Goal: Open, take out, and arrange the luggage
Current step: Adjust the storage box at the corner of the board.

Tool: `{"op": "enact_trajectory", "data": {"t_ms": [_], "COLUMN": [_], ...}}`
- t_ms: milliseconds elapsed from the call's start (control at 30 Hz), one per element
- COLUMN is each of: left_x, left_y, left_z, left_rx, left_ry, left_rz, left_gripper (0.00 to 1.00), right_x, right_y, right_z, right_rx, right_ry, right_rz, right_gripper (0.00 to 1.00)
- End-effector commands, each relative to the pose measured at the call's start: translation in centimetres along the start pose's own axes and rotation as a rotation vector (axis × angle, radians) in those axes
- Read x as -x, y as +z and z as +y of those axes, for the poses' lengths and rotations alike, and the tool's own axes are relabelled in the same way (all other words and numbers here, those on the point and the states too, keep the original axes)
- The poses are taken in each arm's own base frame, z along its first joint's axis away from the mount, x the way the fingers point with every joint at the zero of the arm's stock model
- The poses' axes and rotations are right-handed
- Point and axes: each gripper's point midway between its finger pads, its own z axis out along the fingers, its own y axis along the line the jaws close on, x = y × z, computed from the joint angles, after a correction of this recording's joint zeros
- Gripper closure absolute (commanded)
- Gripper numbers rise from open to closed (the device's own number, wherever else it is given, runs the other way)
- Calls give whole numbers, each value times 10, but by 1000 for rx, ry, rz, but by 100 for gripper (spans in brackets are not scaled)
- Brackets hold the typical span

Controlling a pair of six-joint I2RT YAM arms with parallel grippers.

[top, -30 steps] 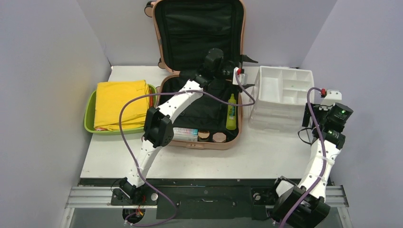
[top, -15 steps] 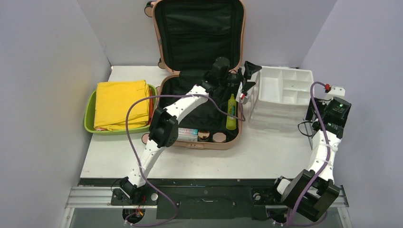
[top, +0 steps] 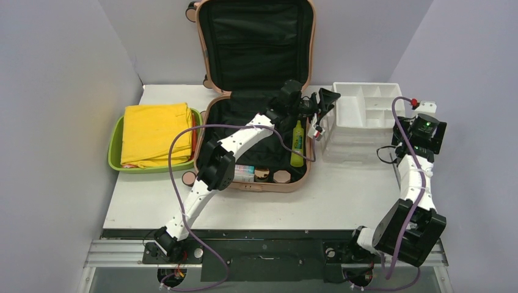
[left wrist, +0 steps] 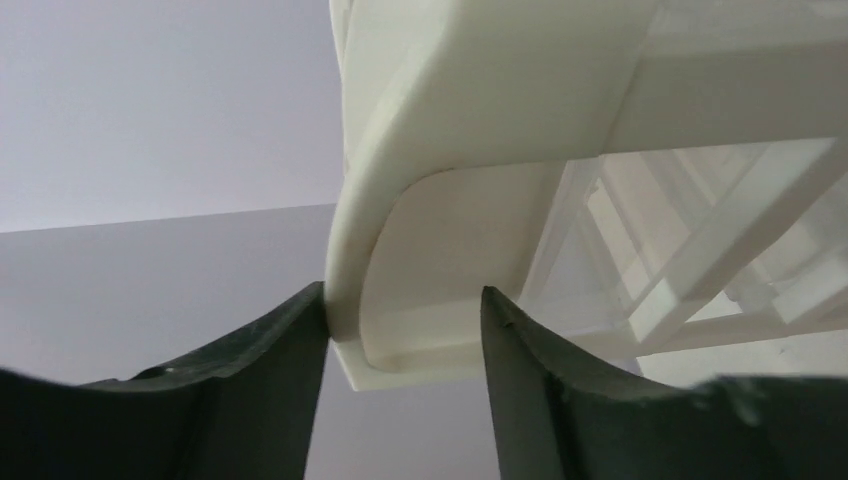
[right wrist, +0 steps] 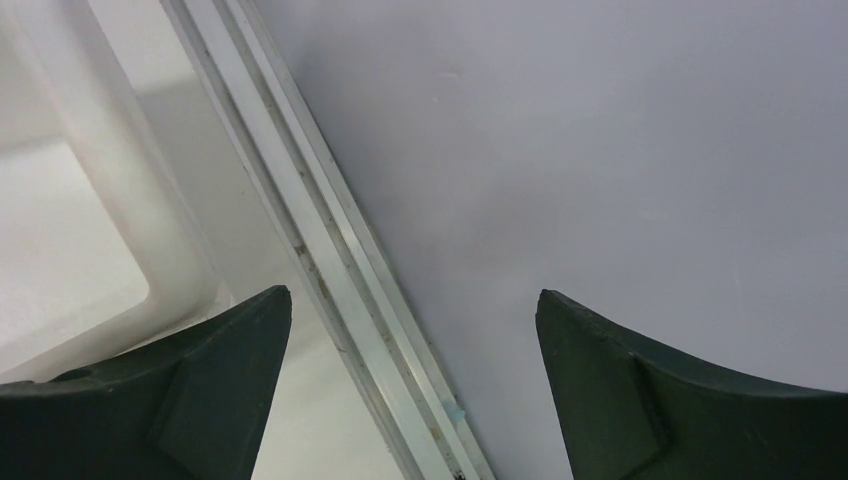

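The salmon-pink luggage lies open on the table, with its black-lined lid standing against the back wall. A green bottle, a small box and two small jars lie in it. My left arm reaches across it to the white drawer organizer. My left gripper is at the organizer's left corner. In the left wrist view that gripper has both fingers against the organizer's rounded corner rim. My right gripper is open and empty beside the right wall.
A lime-green tub holding folded yellow cloth sits left of the luggage. In the right wrist view a metal rail runs along the wall's foot, with the organizer's side to its left.
My left gripper has come down a little at the organizer's corner and is closing onto it. My right arm has swung back toward the organizer's right side.
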Motion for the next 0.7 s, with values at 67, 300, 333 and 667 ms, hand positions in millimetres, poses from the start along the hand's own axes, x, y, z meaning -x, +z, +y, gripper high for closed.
{"op": "enact_trajectory", "data": {"t_ms": [67,300,333,667], "left_x": [32,45,46,55], "left_y": [10,13,14,24], "left_z": [37,44,43,43], "left_rx": [67,82,80,97], "left_ry": [95,107,107,116], "left_rz": [-65,-76,-75,-22], "left_gripper": [89,89,89,100], "right_x": [45,63,66,55], "right_y": [17,30,30,5], "right_z": [-2,2,3,2], "right_rx": [-32,-2,1,106], "right_ry": [24,27,28,82], "right_rz": [-89,-128,-134,-124], "right_gripper": [12,12,12,11]}}
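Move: The storage box's middle lies about 11 cm to the right of my left hand, 2 cm back and 11 cm down, its near-side upright panel edge already between my half-open fingers. The yellow-green bottle lies some 11 cm left of that hand, 6 cm back and 22 cm below. From my right hand the box's middle is about 16 cm left, 8 cm ahead and 5 cm lower. I shut my left fingers on the edge of the box's left side and pinch it, the hand rising about 2 cm as they close, then easing roughly a centimetre right and back while I keep the grip. Meanwhile my open right hand goes forward about 4 cm, slightly right and up, its left finger pushing at the box's near right corner. ##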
